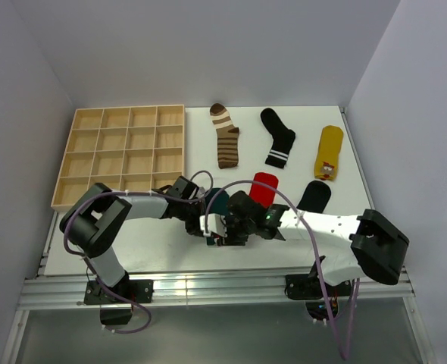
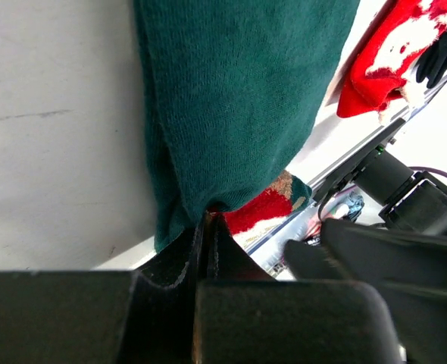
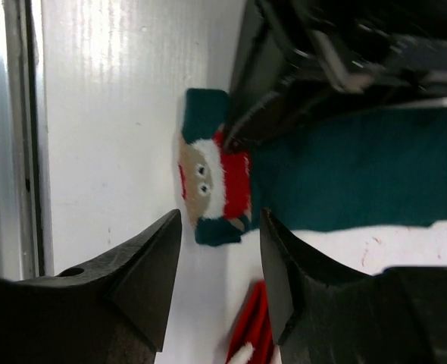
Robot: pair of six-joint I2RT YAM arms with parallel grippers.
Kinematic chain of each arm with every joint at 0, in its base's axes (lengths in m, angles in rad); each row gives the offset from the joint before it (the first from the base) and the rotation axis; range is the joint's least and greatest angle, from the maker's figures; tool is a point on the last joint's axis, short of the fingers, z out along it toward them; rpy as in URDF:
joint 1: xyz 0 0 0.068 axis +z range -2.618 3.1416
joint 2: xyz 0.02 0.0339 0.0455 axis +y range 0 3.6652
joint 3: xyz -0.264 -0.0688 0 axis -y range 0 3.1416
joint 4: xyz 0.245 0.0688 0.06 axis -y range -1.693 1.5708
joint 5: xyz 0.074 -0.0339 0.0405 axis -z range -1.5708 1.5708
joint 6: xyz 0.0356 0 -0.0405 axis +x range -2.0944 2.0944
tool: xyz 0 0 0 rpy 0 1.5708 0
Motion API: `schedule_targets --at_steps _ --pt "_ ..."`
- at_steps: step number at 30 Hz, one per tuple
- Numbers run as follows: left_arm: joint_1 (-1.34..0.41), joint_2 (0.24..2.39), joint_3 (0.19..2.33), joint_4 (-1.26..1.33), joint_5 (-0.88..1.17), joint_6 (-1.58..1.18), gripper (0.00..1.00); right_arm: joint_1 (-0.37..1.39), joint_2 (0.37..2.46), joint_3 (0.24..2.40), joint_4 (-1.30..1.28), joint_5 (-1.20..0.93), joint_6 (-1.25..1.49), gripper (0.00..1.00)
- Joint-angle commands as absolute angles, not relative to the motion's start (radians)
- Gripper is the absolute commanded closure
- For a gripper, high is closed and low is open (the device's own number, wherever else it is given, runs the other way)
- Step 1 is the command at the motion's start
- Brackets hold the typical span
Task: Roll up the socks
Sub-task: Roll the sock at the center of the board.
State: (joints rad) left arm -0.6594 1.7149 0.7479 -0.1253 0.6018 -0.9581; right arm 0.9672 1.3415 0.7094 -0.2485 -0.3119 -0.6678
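Observation:
A dark teal sock [image 2: 231, 98] lies in front of the arms, its toe end showing a red and cream cartoon patch [image 3: 208, 182]. My left gripper [image 2: 208, 218] is shut on the edge of this sock beside the patch, and it also shows in the top view [image 1: 205, 206]. My right gripper [image 3: 217, 227] is open just short of the toe, nothing between its fingers [image 3: 151, 258]. A red sock [image 1: 264, 187] lies to the right of the teal one [image 1: 216, 201]. The striped [image 1: 226, 136], black-and-white [image 1: 278, 138], yellow [image 1: 328, 153] and black [image 1: 314, 196] socks lie flat further back.
A wooden compartment tray [image 1: 121, 155] stands at the back left. The table's near edge with its metal rail [image 3: 11, 152] runs close in front of the teal sock's toe. Both arms meet over the front middle of the table [image 1: 170, 250].

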Motion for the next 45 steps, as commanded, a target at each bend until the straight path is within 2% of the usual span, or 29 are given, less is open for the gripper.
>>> schedule_targets --at_steps 1,14,16,18,21,24,31,40,45 --pt "-0.655 1.744 0.755 -0.207 0.552 -0.914 0.99 1.015 1.367 0.71 -0.192 -0.258 -0.695 0.46" --pt "-0.646 1.753 0.753 -0.201 0.565 -0.905 0.97 1.088 1.471 0.752 -0.213 -0.169 -0.698 0.48" --pt "-0.644 1.752 0.753 -0.198 0.568 -0.904 0.96 1.089 1.497 0.761 -0.222 -0.158 -0.692 0.52" --pt "-0.643 1.752 0.752 -0.193 0.571 -0.908 0.95 1.088 1.512 0.773 -0.235 -0.144 -0.678 0.6" --pt "-0.641 1.744 0.741 -0.172 0.581 -0.92 0.92 1.086 1.516 0.769 -0.247 -0.153 -0.664 0.67" --pt "-0.641 1.73 0.726 -0.143 0.586 -0.94 0.88 1.057 1.513 0.785 -0.294 -0.217 -0.65 0.74" --pt "-0.64 1.671 0.669 -0.02 0.588 -1.026 0.76 0.898 1.577 0.894 -0.5 -0.437 -0.67 0.82" --pt "-0.64 1.635 0.649 0.083 0.537 -1.083 0.75 0.723 1.759 1.032 -0.722 -0.655 -0.739 0.84" --pt "-0.641 1.625 0.637 0.12 0.503 -1.091 0.75 0.664 1.896 1.181 -0.902 -0.744 -0.767 0.84"
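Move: The green sock's rolled near end has its middle about 4 cm to the right of my left hand, level with it, and I already pinch its left edge. From my open right hand that roll lies about 3 cm left, 1 cm back and 4 cm below. The flat rest of the green sock is centred some 11 cm ahead of the roll; the red sock lies about 8 cm right and 10 cm ahead of my right hand. My right hand sinks about 3.5 cm, easing slightly back, and closes on the right end of the roll. As that grip firms up, my left fingers loosen on the other end; then I carry the roll forward some 2.5 cm while the right wrist twists it over forward by over 30 degrees, my left hand following about 2 cm forward, slightly open. ##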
